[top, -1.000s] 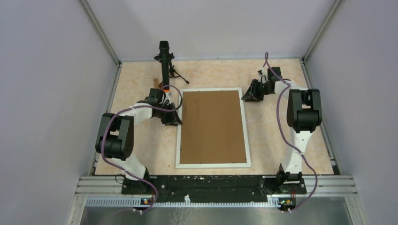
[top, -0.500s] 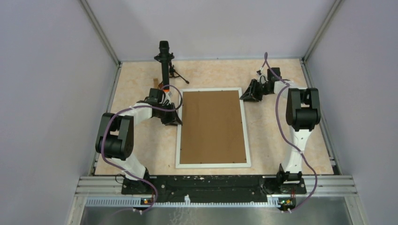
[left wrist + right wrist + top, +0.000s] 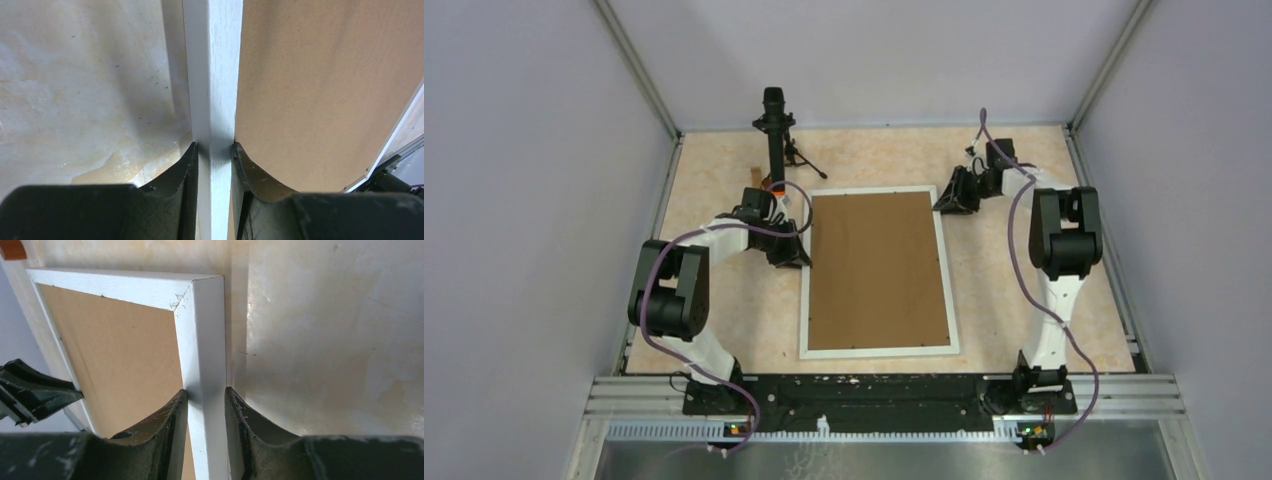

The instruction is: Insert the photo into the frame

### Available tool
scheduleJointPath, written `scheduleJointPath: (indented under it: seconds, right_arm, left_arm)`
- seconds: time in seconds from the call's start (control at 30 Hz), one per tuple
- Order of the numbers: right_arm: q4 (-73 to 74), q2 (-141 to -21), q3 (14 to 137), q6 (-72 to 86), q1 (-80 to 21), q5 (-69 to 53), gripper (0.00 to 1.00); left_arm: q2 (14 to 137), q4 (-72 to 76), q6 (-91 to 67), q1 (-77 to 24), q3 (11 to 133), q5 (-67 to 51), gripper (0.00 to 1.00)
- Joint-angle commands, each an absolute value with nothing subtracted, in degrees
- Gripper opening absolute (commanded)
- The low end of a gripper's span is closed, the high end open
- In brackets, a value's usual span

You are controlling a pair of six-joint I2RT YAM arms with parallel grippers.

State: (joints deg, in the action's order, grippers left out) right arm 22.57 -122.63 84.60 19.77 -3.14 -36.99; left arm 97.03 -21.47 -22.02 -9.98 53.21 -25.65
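Observation:
The white frame (image 3: 879,351) lies flat in the middle of the table. A plain brown backing board (image 3: 879,270) fills its opening. The photo is hidden. My left gripper (image 3: 800,256) is shut on the frame's left rail (image 3: 212,75), one finger on the outer edge and one on the board side; in the left wrist view the grip (image 3: 215,146) is tight on the rail. My right gripper (image 3: 947,203) is shut on the right rail (image 3: 200,330), just short of the far right corner; its grip (image 3: 206,391) shows in the right wrist view.
A black stand on a small tripod (image 3: 774,130) rises at the far left, close behind my left arm. A small orange-brown piece (image 3: 11,249) lies past the frame's far edge. Grey walls close three sides and a metal rail (image 3: 884,395) runs along the near edge.
My right gripper and forearm have shifted slightly toward the far left, still on the rail. The left arm looks unmoved; the frame has turned slightly.

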Motion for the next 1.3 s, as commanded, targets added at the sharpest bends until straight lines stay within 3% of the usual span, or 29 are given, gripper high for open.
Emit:
scheduleJointPath:
  seconds: [0.0,0.3,0.47,0.7,0.87,0.97,1.03,1.13,1.27]
  right_arm:
    - [28.56,-125.23,85.35,19.90,-11.52,-21.37,0.32]
    - [43.13,-131.49,94.33,25.09,-21.11,5.54,0.33]
    - [53.63,-139.14,106.39,22.85,-28.34,23.18,0.33]
    - [64.40,-148.84,120.73,23.12,-36.26,34.19,0.35]
    - [65.75,-140.27,125.50,20.77,-35.05,31.38,0.42]
    - [64.50,-129.33,124.19,19.09,-34.33,27.88,0.57]
    - [59.04,-120.93,116.40,18.82,-32.34,18.03,0.64]
    - [47.26,-109.47,97.90,19.35,-26.73,1.53,0.65]
    - [36.46,-99.03,75.84,22.60,-19.04,-8.23,0.64]
  left_arm:
    - [102.13,-30.06,-18.02,-10.72,49.59,-14.51,0.00]
    - [101.53,-30.16,-17.85,-10.98,49.53,-14.24,0.00]
    - [101.34,-30.23,-17.84,-11.20,49.48,-14.04,0.00]
    - [100.43,-30.36,-17.94,-11.52,49.35,-13.61,0.00]
    - [99.35,-31.14,-17.84,-12.72,49.61,-10.07,0.00]
    - [99.15,-31.50,-18.33,-14.39,49.96,-8.71,0.00]
    - [99.14,-31.81,-18.77,-15.91,50.66,-7.71,0.00]
    - [99.88,-32.72,-19.49,-18.75,53.31,-4.74,0.00]
    - [104.73,-34.54,-19.34,-21.97,61.90,-4.59,0.00]
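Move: The right hand's fingers straddle the frame's right rail, with the far right corner about 6 cm ahead and level sideways; the frame's middle lies roughly 17 cm back and 18 cm to its left, at about finger height. The left hand already pinches the left rail, with the frame's middle some 19 cm to its right and 2 cm back; the black stand's foot is about 19 cm ahead and 8 cm left. The right hand pushes the right rail left and slightly forward, some 4 cm in all, while rolling about 75 degrees so that its fingers swing from pointing down-left to down-right. It then opens, comes off the rail, rises and draws back about 9 cm towards the base, unrolling until the fingers point straight down, while the left hand keeps its pinch and tips about 15 degrees. ##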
